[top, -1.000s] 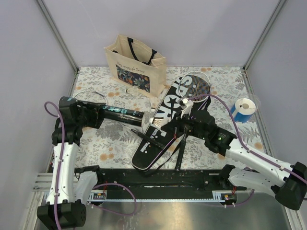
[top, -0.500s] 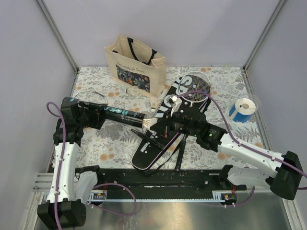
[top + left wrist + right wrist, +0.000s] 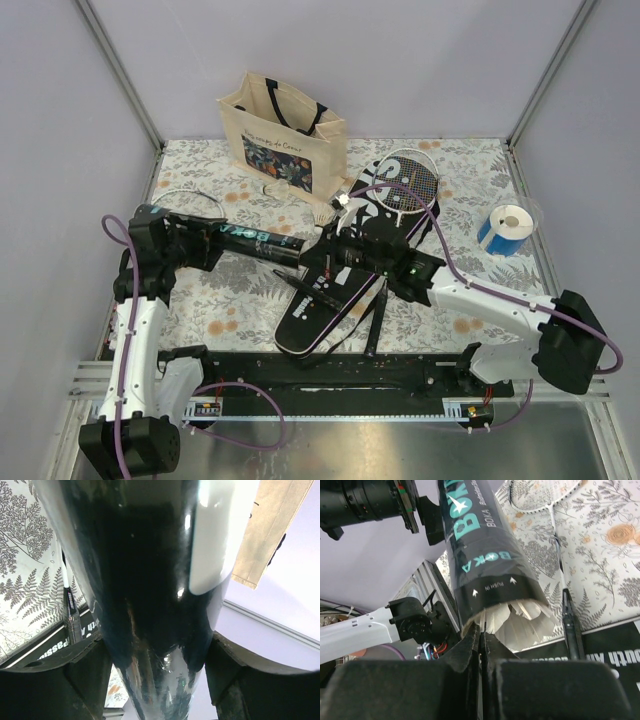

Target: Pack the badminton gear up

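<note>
My left gripper is shut on the long black tube and holds it level above the table; in the left wrist view the tube fills the space between my fingers. My right gripper is at the tube's open end, shut on a white shuttlecock that sits in the tube's mouth. The black "SPORT" cover lies below. One racket lies on its far end. A second racket lies to the left, its handle on the cover.
The beige tote bag stands at the back, also seen in the left wrist view. A blue-and-white roll stands at the right. Cover straps trail toward the front rail.
My right gripper has moved left with the shuttlecock, from over the cover to the tube's open end. The left arm has kept hold of the tube and shifted it slightly.
</note>
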### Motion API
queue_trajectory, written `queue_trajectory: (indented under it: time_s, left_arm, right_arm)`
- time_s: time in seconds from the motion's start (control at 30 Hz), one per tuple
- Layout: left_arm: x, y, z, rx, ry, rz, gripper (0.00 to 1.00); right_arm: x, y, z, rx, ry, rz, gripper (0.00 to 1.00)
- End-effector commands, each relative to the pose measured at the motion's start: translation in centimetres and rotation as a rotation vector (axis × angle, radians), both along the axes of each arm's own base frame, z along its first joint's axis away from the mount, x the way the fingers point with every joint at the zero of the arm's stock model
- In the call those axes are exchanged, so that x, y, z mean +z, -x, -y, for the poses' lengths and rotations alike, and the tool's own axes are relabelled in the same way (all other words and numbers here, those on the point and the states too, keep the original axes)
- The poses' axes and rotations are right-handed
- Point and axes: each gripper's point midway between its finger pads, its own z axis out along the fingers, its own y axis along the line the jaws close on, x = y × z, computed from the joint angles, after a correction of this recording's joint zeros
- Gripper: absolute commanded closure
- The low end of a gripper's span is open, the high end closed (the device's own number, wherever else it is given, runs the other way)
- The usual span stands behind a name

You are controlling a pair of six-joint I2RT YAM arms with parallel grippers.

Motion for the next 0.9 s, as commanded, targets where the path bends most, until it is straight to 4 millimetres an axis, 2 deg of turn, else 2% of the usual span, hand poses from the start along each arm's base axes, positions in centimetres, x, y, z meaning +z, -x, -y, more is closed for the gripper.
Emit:
queue_trajectory:
  time_s: [0.0,0.3,0.5,0.63,0.73,0.87]
  left_arm:
    - [2.1,-0.3,1.1,-0.048,0.048,0.098,0.76]
    - [2.0,0.0,1.0,-0.034,0.048,0.106,0.77]
    - [1.8,0.0,1.1,-0.038,0.060,0.098,0.77]
    - [2.0,-0.2,0.5,-0.004,0.035,0.110,0.77]
    - [1.9,-0.3,0.4,0.022,0.057,0.119,0.78]
    - [2.1,-0.5,-0.5,0.084,0.060,0.134,0.78]
  right_arm:
    - [5.4,-0.3,-2.4,0.044,-0.169,0.110,1.00]
    - [5.6,-0.3,-3.8,0.077,-0.271,0.121,0.96]
    - [4.4,-0.6,-4.0,0.066,-0.263,0.093,0.83]
    - [4.0,-0.8,-3.3,0.016,-0.237,0.035,0.69]
    - [3.5,-1.2,-1.7,-0.059,-0.185,-0.041,0.59]
    - [4.9,-0.5,0.7,-0.080,-0.182,-0.032,0.52]
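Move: From the right hand, which still pinches a shuttlecock, the tube mouth is about 3 cm to the left and 2 cm ahead, roughly level. Roughly 21 cm below the right hand, the black racket handle lies nearly straight beneath, some 2 cm ahead and 1 cm left, while the SPORT bag's middle is 9 cm ahead and 12 cm right. The left hand still grips the tube, whose mouth is roughly 21 cm to its right, 3 cm back and about level. Leftward into the tube mouth goes the right hand, pushing the pinched shuttlecock in by about 3.5 cm while rising some 2 cm and tipping its fingers up about 10 degrees. Its fingers then open to nearly half, and it eases back right 1.5 cm. The left hand holds the tube nearly in place against it. ##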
